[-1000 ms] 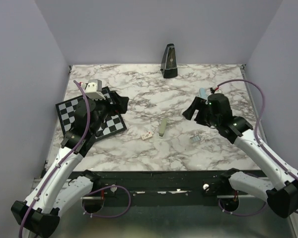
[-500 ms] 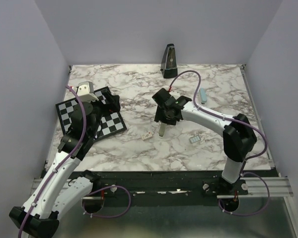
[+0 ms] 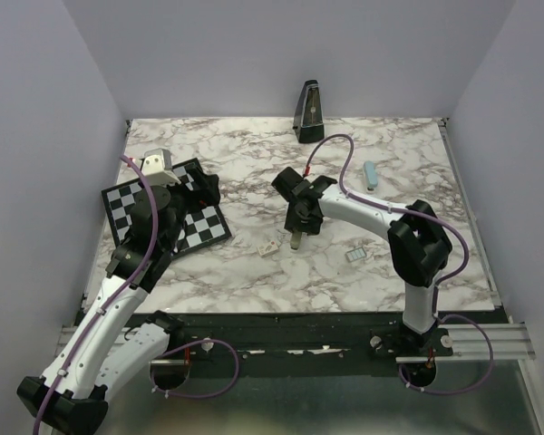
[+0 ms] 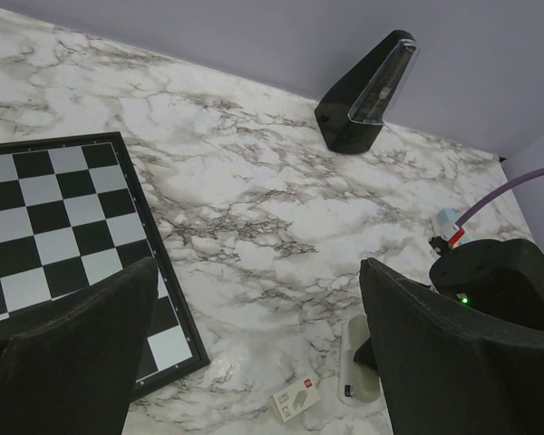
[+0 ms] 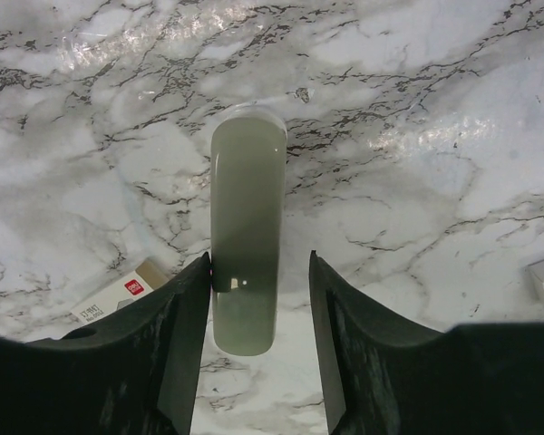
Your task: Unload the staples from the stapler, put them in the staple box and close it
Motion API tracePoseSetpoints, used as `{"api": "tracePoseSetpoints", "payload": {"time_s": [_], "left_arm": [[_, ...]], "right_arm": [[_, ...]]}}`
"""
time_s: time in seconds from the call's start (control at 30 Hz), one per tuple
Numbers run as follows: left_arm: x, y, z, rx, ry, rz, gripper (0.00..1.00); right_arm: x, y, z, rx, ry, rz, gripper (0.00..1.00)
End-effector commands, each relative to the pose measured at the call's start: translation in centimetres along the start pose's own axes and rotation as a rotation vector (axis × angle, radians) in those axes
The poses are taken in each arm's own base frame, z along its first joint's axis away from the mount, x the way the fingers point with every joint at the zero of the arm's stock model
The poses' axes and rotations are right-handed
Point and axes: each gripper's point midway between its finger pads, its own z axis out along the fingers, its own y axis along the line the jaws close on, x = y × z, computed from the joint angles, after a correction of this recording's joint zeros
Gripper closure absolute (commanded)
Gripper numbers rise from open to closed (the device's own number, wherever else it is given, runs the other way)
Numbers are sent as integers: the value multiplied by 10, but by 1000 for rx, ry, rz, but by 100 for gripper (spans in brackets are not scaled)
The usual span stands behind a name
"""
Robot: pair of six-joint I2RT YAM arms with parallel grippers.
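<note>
The pale sage-green stapler point(image 3: 296, 237) lies closed and flat on the marble table, near the middle. My right gripper point(image 3: 297, 223) is low over it, half open and closing. In the right wrist view the stapler point(image 5: 247, 245) lies lengthwise between the fingers, against the left finger point(image 5: 177, 317) and apart from the right one. My left gripper point(image 3: 198, 188) is open and empty above the chessboard's right edge. In the left wrist view the gripper point(image 4: 258, 272) frames bare marble, with the stapler point(image 4: 361, 358) at lower right.
A small white box point(image 3: 269, 246) lies just left of the stapler. A black metronome point(image 3: 309, 111) stands at the back. The chessboard point(image 3: 199, 231) lies at left. A light blue bar point(image 3: 371, 174) and a small pale box point(image 3: 355, 256) lie to the right.
My right arm has swung from the right side to the middle and come down over the stapler. My left gripper has shifted only slightly over the chessboard.
</note>
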Motion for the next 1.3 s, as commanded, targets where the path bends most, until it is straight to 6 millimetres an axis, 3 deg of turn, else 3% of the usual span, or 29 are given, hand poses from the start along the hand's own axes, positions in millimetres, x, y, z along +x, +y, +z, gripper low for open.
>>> {"api": "tracePoseSetpoints", "payload": {"time_s": [0.0, 0.17, 0.4, 0.53, 0.63, 0.67, 0.77, 0.8, 1.0, 1.03, 1.07, 1.1, 1.17, 1.23, 1.27], "left_arm": [[5, -7, -2, 36, 20, -6, 3], [8, -7, -1, 54, 18, 27, 4], [8, -16, -5, 115, 21, 39, 5], [10, -20, -7, 149, 16, 64, 11], [10, -22, -7, 160, 8, 70, 11], [12, -22, -8, 157, 20, 74, 12], [18, -25, -9, 169, 68, 52, 15], [22, -29, -9, 187, 87, 40, 15], [66, -67, -12, 368, 305, -112, 28], [74, -73, -13, 405, 337, -130, 29], [72, -85, -13, 460, 339, -168, 29], [83, -96, -16, 530, 397, -186, 30], [85, -110, -15, 610, 411, -217, 30], [100, -120, -16, 665, 493, -264, 30], [97, -129, -16, 708, 483, -275, 31]], "right_arm": [[7, -3, 9, 28, 7, -3, 46], [6, 7, 7, -40, 0, -19, 59], [19, 2, 21, 10, 48, -11, 58], [15, 0, 14, -19, 13, -23, 88], [-2, -7, -10, -30, -57, -45, 99], [-15, -9, -27, -44, -110, -55, 99], [-30, -16, -54, -84, -191, -89, 99], [-39, -15, -78, -152, -240, -85, 99], [-31, -8, -127, -430, -321, -131, 99], [-36, -6, -147, -497, -364, -119, 99], [-29, -5, -150, -541, -349, -128, 99], [-27, -3, -157, -581, -358, -126, 99], [-26, 0, -180, -692, -395, -105, 99], [-29, 3, -197, -769, -436, -75, 99], [-29, 1, -213, -824, -463, -70, 99]]}}
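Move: The green stapler is already between my right hand's open fingers, its middle about 2 cm below and 1 cm ahead and left of the hand. From the stapler, the staple box sits some 6 cm left and 3 cm nearer me; the grey tray lies roughly 13 cm right and 6 cm nearer. The stapler lies about 19 cm to the right of my left hand, 1 cm ahead and 27 cm below. I sink my right hand another centimetre, shut its fingers on the stapler's sides and lift it about 16 cm, drawing back 5 cm late in the rise while the wrist tips up and rolls its left side upward. My left hand first creeps, then sweeps some 11 cm right and 5 cm down towards the stapler, swinging clockwise about 30 degrees and tipping down, its fingers narrowing but staying well open. ##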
